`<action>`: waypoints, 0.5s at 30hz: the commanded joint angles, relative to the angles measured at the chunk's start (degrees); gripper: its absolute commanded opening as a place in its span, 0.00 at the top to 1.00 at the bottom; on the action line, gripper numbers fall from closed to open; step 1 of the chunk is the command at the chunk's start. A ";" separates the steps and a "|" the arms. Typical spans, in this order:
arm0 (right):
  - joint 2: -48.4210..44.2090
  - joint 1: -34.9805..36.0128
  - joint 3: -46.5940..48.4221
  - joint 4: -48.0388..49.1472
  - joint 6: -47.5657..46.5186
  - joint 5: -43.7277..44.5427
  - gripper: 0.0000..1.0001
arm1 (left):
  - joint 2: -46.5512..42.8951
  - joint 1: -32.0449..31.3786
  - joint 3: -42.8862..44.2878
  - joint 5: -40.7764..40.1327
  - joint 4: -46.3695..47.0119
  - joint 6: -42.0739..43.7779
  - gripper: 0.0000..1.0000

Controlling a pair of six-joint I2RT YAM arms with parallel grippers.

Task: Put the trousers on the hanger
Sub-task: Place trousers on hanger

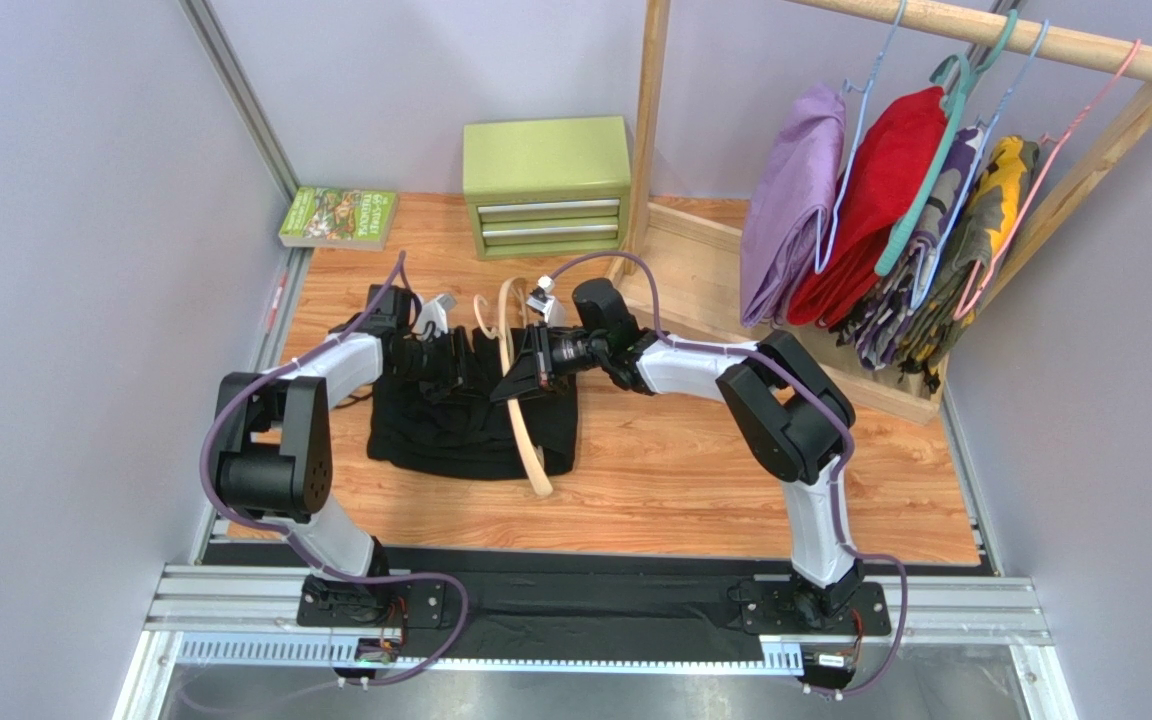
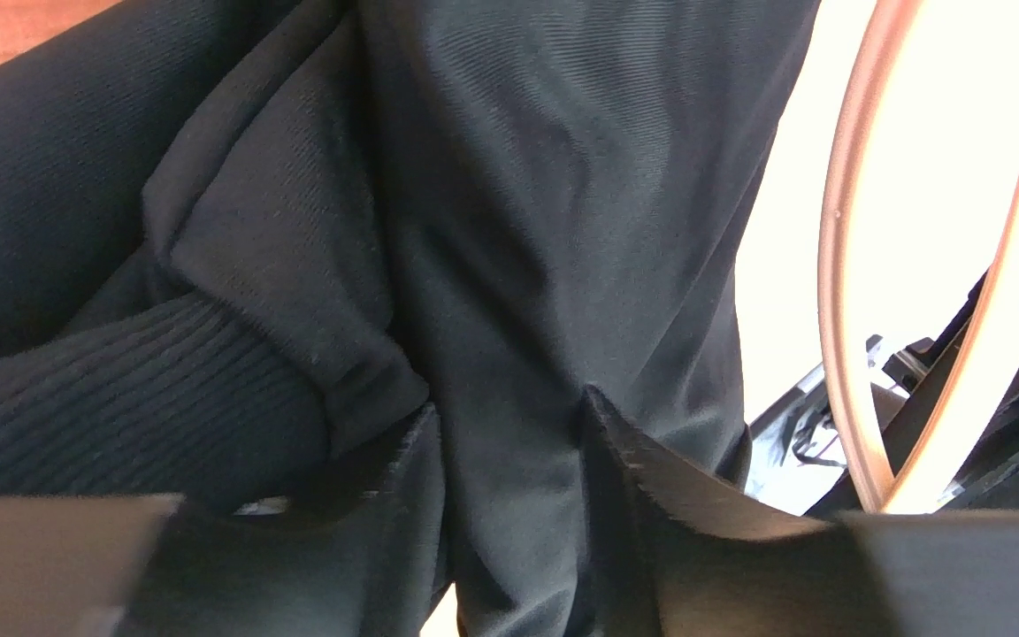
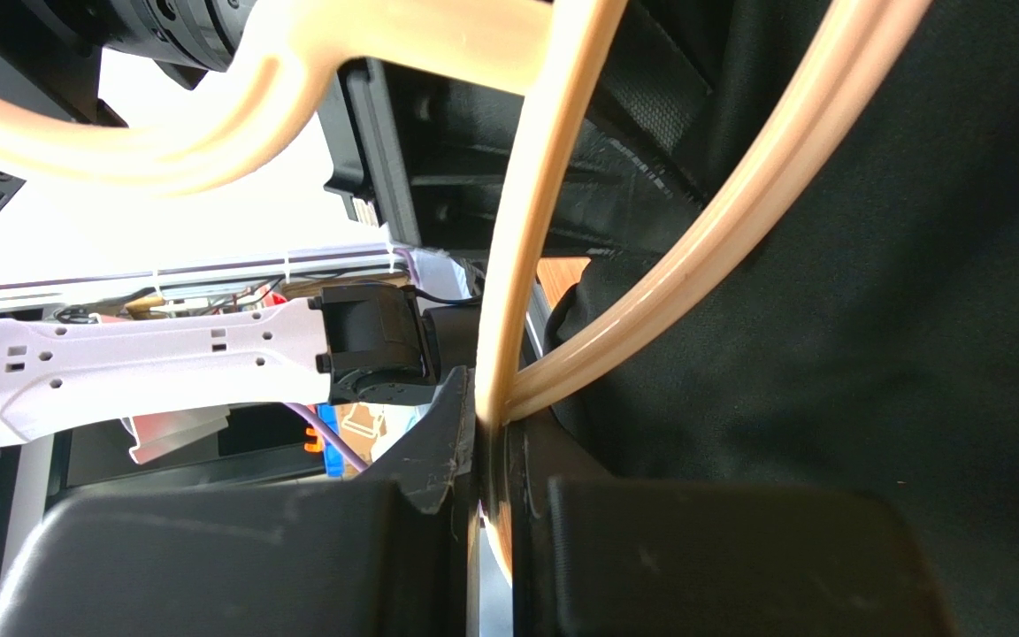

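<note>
The black trousers (image 1: pixel 455 413) lie bunched on the wooden table, part of them lifted. My left gripper (image 1: pixel 440 338) is closing on a fold of the trousers (image 2: pixel 528 266), the cloth between both fingers. My right gripper (image 1: pixel 525 371) is shut on the pale beige wooden hanger (image 1: pixel 519 398), which stands tilted over the trousers' right part. In the right wrist view the hanger's thin bar (image 3: pixel 528 266) sits clamped between the fingers, black cloth (image 3: pixel 847 372) to its right. The hanger's curve shows in the left wrist view (image 2: pixel 847 266).
A green drawer box (image 1: pixel 546 185) and a book (image 1: pixel 337 216) stand at the back. A wooden rack (image 1: pixel 717 270) at the back right holds purple (image 1: pixel 790 203), red (image 1: pixel 875 195) and patterned garments on thin hangers. Grey walls close both sides.
</note>
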 commanded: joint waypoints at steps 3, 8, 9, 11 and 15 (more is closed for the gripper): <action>-1.43 -0.56 -0.13 1.94 1.96 -1.42 1.00 | -0.09 -0.52 2.29 0.94 2.44 0.19 0.67; -1.78 -1.18 -0.39 1.77 1.43 -1.42 1.00 | -1.75 -0.52 2.90 2.26 1.48 -0.52 1.00; -2.13 -1.27 -0.22 1.94 1.43 -1.33 1.00 | -3.15 -0.52 3.25 2.26 -0.18 -0.25 1.00; -2.14 -1.53 0.22 3.16 1.51 -1.77 1.00 | -5.09 -0.52 4.57 2.00 -2.47 0.71 1.00; -1.44 -1.71 0.84 11.41 6.34 -3.53 1.00 | -11.68 -0.43 7.38 0.07 -9.93 2.03 1.00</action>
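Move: A fold of the black trousers stands right between my half-open left fingers, level with the tips. The trousers' spread-out middle is about 3 cm back, 2 cm to the left and 4 cm lower. The hanger, held in my right fingers, has its middle roughly 8 cm to my left hand's right, level fore and aft, some 6 cm higher. For my right hand, the fold lies about 7 cm left, 1 cm ahead and 6 cm below. I shut my left fingers on the fold where they are, going from half open to fully closed, and only once it is pinched do I lift it about 3 cm, nearly straight up beside the hanger with the wrist hardly turning. My right hand keeps its grip on the hanger and all but stays put. ##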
